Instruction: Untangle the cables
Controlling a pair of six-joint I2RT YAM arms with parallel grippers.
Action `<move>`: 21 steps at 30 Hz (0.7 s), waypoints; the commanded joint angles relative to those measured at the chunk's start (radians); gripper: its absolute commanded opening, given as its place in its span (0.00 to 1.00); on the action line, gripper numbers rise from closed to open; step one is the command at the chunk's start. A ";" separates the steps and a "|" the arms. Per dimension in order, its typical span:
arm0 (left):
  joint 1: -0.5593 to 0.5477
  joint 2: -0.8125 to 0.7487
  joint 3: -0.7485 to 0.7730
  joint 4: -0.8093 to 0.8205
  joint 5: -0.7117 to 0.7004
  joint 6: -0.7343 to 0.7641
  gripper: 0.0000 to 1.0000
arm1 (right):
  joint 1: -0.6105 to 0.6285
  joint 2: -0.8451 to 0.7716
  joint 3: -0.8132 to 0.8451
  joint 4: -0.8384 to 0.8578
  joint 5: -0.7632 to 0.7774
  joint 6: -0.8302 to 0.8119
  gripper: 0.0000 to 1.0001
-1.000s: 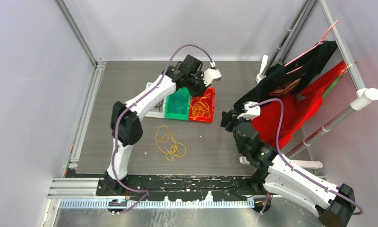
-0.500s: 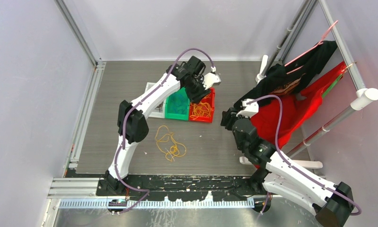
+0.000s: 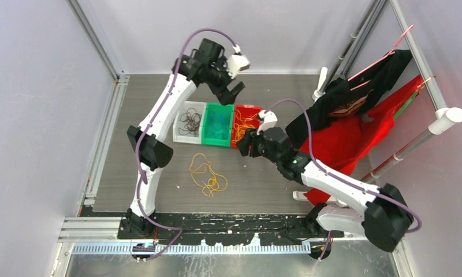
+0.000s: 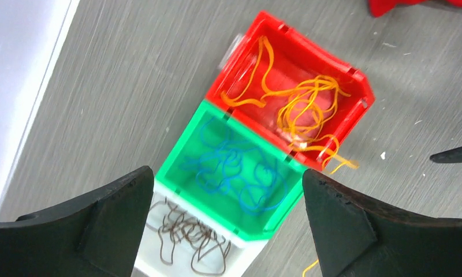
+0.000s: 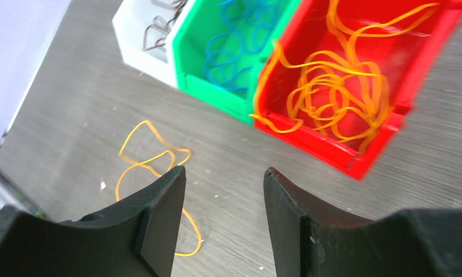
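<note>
A loose tangle of yellow-orange cables [image 3: 207,175] lies on the table in front of three bins. More orange cables [image 4: 304,107] fill the red bin [image 3: 256,109]. Blue cables [image 4: 240,173] sit in the green bin [image 3: 218,141], and dark brown ones [image 4: 185,239] in the white bin [image 3: 178,128]. My left gripper [image 3: 235,89] hangs high above the bins, open and empty [image 4: 227,176]. My right gripper [image 3: 245,144] hovers well above the table beside the red bin's front corner, open, with bare table between its fingers [image 5: 224,171]. The loose cables [image 5: 142,123] lie ahead of it to the left.
Red and black garments [image 3: 356,130] hang on a white rack [image 3: 442,118] at the right, close behind my right arm. One orange cable droops over the red bin's front wall [image 5: 309,135]. A metal rail [image 3: 217,222] runs along the near table edge.
My left gripper opened over the red bin, then rose and swung back to the left. My right arm reached left from the clothes toward the red bin's front.
</note>
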 commanded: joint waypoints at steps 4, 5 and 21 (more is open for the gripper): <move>0.170 -0.187 -0.101 -0.167 0.082 -0.029 1.00 | -0.091 0.240 0.165 0.096 -0.264 0.039 0.52; 0.188 -0.202 -0.114 -0.200 0.087 -0.026 0.99 | -0.101 0.268 0.186 0.087 -0.256 0.022 0.50; 0.418 -0.463 -0.453 -0.385 0.289 0.070 1.00 | -0.121 0.614 0.474 -0.057 0.010 -0.195 0.01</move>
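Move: The stray loop of the orange cable, hanging over the near-left corner of the red bin, lies about 10 cm ahead of my right hand, 4 cm to its left and 7 cm below. The red bin's middle is some 14 cm ahead with no sideways offset, the green bin's 10 cm farther left; the loose yellow cable on the table is 4 cm back and 14 cm left, 12 cm lower. From my left hand, that stray loop is roughly 7 cm back, 2 cm right and 15 cm below. I bring my right hand about 10 cm forward and 6 cm down, slipping some 4 cm left early on, to the red bin's near-left rim, closing the half-open fingers on the way until the tips pinch the orange cable's stray loop. Meanwhile my empty left hand, still wide open, clears away from the red bin, left and then also back, its fingers tipping more steeply down. ##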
